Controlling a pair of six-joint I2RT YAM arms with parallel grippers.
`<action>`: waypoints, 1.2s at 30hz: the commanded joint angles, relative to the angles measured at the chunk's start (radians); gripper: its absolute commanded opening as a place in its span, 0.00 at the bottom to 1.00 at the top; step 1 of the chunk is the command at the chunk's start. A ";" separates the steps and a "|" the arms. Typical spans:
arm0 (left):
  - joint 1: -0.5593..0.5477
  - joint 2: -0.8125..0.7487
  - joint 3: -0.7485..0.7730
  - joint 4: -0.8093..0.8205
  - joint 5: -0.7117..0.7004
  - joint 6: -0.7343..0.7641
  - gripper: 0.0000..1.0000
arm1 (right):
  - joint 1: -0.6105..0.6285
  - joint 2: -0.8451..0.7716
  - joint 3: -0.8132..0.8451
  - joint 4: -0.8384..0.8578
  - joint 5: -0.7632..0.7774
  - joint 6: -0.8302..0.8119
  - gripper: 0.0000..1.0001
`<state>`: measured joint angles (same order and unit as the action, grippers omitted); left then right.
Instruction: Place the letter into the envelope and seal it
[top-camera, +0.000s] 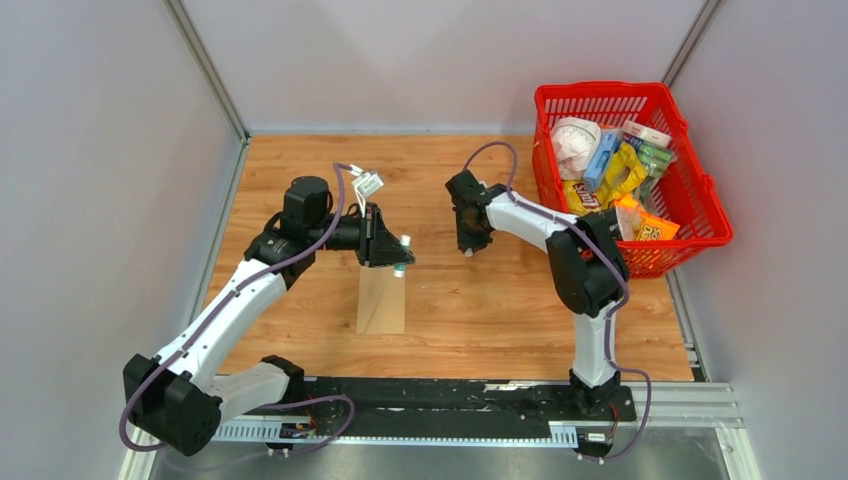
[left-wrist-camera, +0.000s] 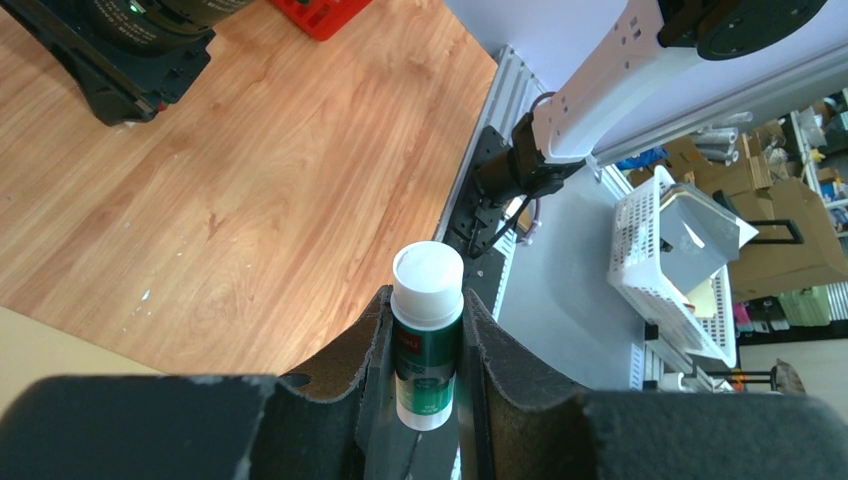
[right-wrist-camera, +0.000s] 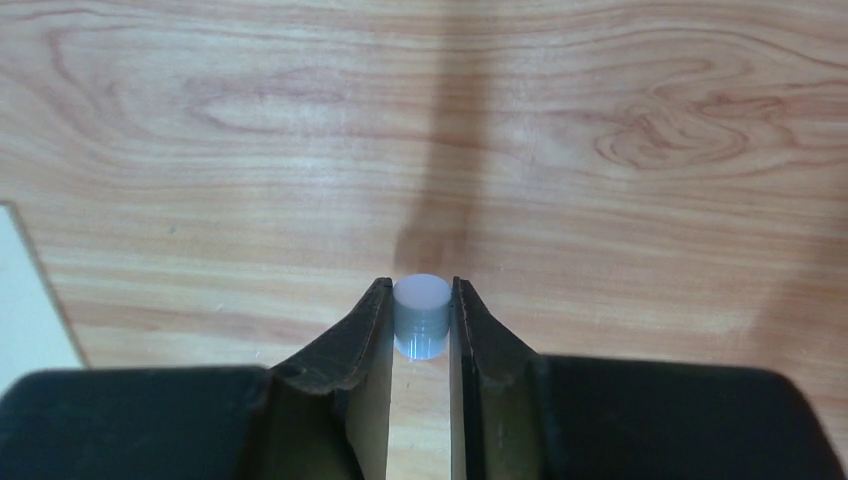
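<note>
The tan envelope (top-camera: 381, 303) lies flat on the wooden table, just in front of my left gripper (top-camera: 400, 256); one corner of it shows in the left wrist view (left-wrist-camera: 35, 350). The letter is out of view. My left gripper (left-wrist-camera: 427, 340) is shut on a green glue stick (left-wrist-camera: 426, 345) with white ends, held above the envelope's far end. My right gripper (top-camera: 467, 246) hangs over bare wood to the right of the envelope. Its jaws (right-wrist-camera: 420, 320) are shut on a small white cap (right-wrist-camera: 420, 312), with both fingers touching its sides.
A red basket (top-camera: 700, 190) full of packaged goods stands at the back right, close to the right arm's elbow. Grey walls close in the table on the left, back and right. A black rail (top-camera: 450, 395) runs along the near edge.
</note>
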<state>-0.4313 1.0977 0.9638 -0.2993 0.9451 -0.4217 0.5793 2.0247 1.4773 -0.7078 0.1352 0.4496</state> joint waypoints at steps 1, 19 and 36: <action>0.000 -0.001 -0.008 0.119 0.052 -0.048 0.00 | -0.001 -0.202 0.006 0.037 -0.035 0.067 0.08; -0.001 0.004 -0.114 0.502 0.032 -0.316 0.00 | 0.065 -0.615 -0.058 0.382 -0.218 0.380 0.08; -0.001 0.021 -0.123 0.631 0.029 -0.397 0.00 | 0.172 -0.693 -0.135 0.504 -0.201 0.419 0.08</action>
<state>-0.4313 1.1187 0.8429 0.2718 0.9695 -0.8135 0.7376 1.3636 1.3418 -0.2638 -0.0616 0.8410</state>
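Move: The glue stick in the left fingers, where the white cap in the right fingers is headed, is roughly 16 cm back, 12 cm left and 25 cm above the right hand. From that hand the envelope lies flat about 9 cm back and 18 cm left, and the red basket's middle is some 12 cm ahead and 32 cm right. From the left hand the cap is about 16 cm ahead, 12 cm right and 25 cm down. The cap, already pinched in the right fingers, is lifted fast off the table, some 30 cm up, then carried about 10 cm left and a little back towards the glue stick, while the wrist swings round by about 60 degrees so the fingers no longer point down. The left hand keeps hold of the glue stick, raises it about 4 cm with a little drift right and forward, and tips its fingers up towards level. ##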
